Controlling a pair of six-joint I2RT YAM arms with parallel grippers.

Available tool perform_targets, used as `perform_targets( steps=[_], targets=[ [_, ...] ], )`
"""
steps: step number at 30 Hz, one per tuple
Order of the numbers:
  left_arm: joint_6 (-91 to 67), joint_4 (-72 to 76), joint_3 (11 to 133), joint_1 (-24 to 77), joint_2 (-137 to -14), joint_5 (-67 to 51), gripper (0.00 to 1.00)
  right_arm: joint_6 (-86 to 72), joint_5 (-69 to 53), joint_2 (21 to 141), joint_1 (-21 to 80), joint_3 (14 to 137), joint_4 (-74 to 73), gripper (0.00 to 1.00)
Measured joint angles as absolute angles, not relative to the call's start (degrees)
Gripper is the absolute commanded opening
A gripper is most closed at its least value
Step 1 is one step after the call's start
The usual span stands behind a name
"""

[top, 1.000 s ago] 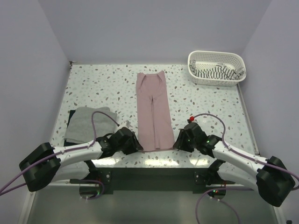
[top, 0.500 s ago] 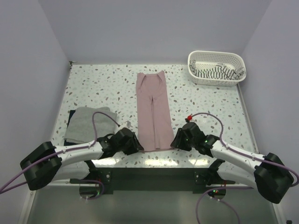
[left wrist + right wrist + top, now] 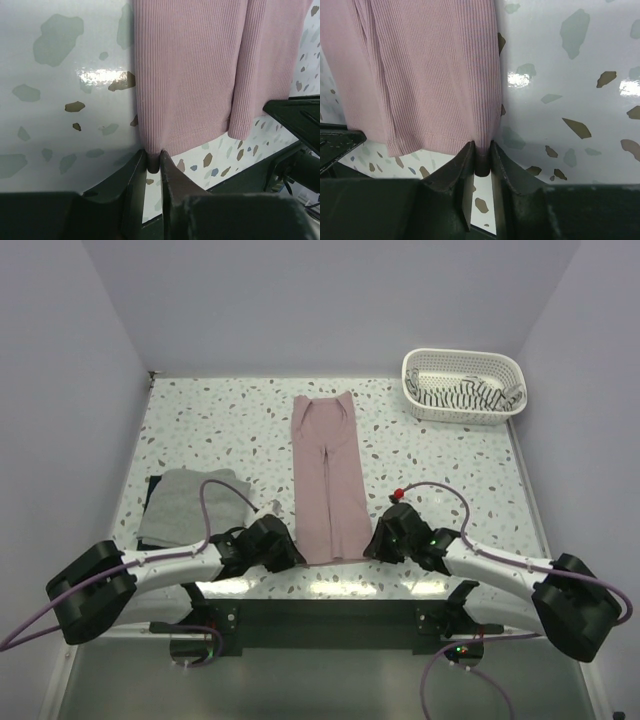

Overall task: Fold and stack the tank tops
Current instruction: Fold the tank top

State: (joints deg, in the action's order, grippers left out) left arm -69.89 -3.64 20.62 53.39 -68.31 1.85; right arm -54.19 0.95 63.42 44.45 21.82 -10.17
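A dusty pink tank top [image 3: 328, 475] lies folded into a long narrow strip down the middle of the table. My left gripper [image 3: 292, 556] pinches its near left corner [image 3: 153, 159], jaws shut on the hem. Its near right corner [image 3: 481, 160] sits pinched in my right gripper [image 3: 372, 548], also shut. A folded light grey tank top [image 3: 190, 505] rests at the left on top of a dark one [image 3: 153, 492]. The black-and-white striped tank top [image 3: 462, 393] lies crumpled in the basket.
A white lattice basket [image 3: 512, 368] stands at the far right corner. The speckled table's [image 3: 440, 460] near edge runs just below both grippers. Walls close in on the left, back and right.
The right gripper has slid inward to the pink top's near right corner, and both grippers have closed on the hem. The cloth itself has not shifted.
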Motion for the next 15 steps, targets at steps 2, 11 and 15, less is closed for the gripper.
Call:
perform_targets(
  steps=[2,11,15],
  targets=[
    [-69.84,-3.7,20.58,53.39,-68.42,1.91,0.13,-54.41,1.02,63.9,44.77,21.82,-9.76,0.17],
    [-69.36,-4.75,20.73,55.72,-67.85,2.81,0.0,-54.63,2.66,62.0,46.76,21.82,-12.69,0.0],
    [-69.97,-7.31,20.78,60.45,-66.41,3.57,0.0,-56.16,3.99,56.42,50.74,21.39,-16.95,0.0]
  ],
)
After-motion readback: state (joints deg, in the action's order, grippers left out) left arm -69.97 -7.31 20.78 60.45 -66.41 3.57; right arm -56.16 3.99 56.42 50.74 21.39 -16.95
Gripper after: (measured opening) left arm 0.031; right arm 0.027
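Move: The pink tank top's left bottom corner sits between the left hand's still-open fingers, about 1 cm below; its right bottom corner lies likewise in the right hand, some 15 cm to the left hand's right and level with it. The grey folded stack is about 12 cm ahead and 23 cm left of the left hand. Both hands close their fingers, pinching the tank top's bottom corners, then pull them back about 3 cm. ##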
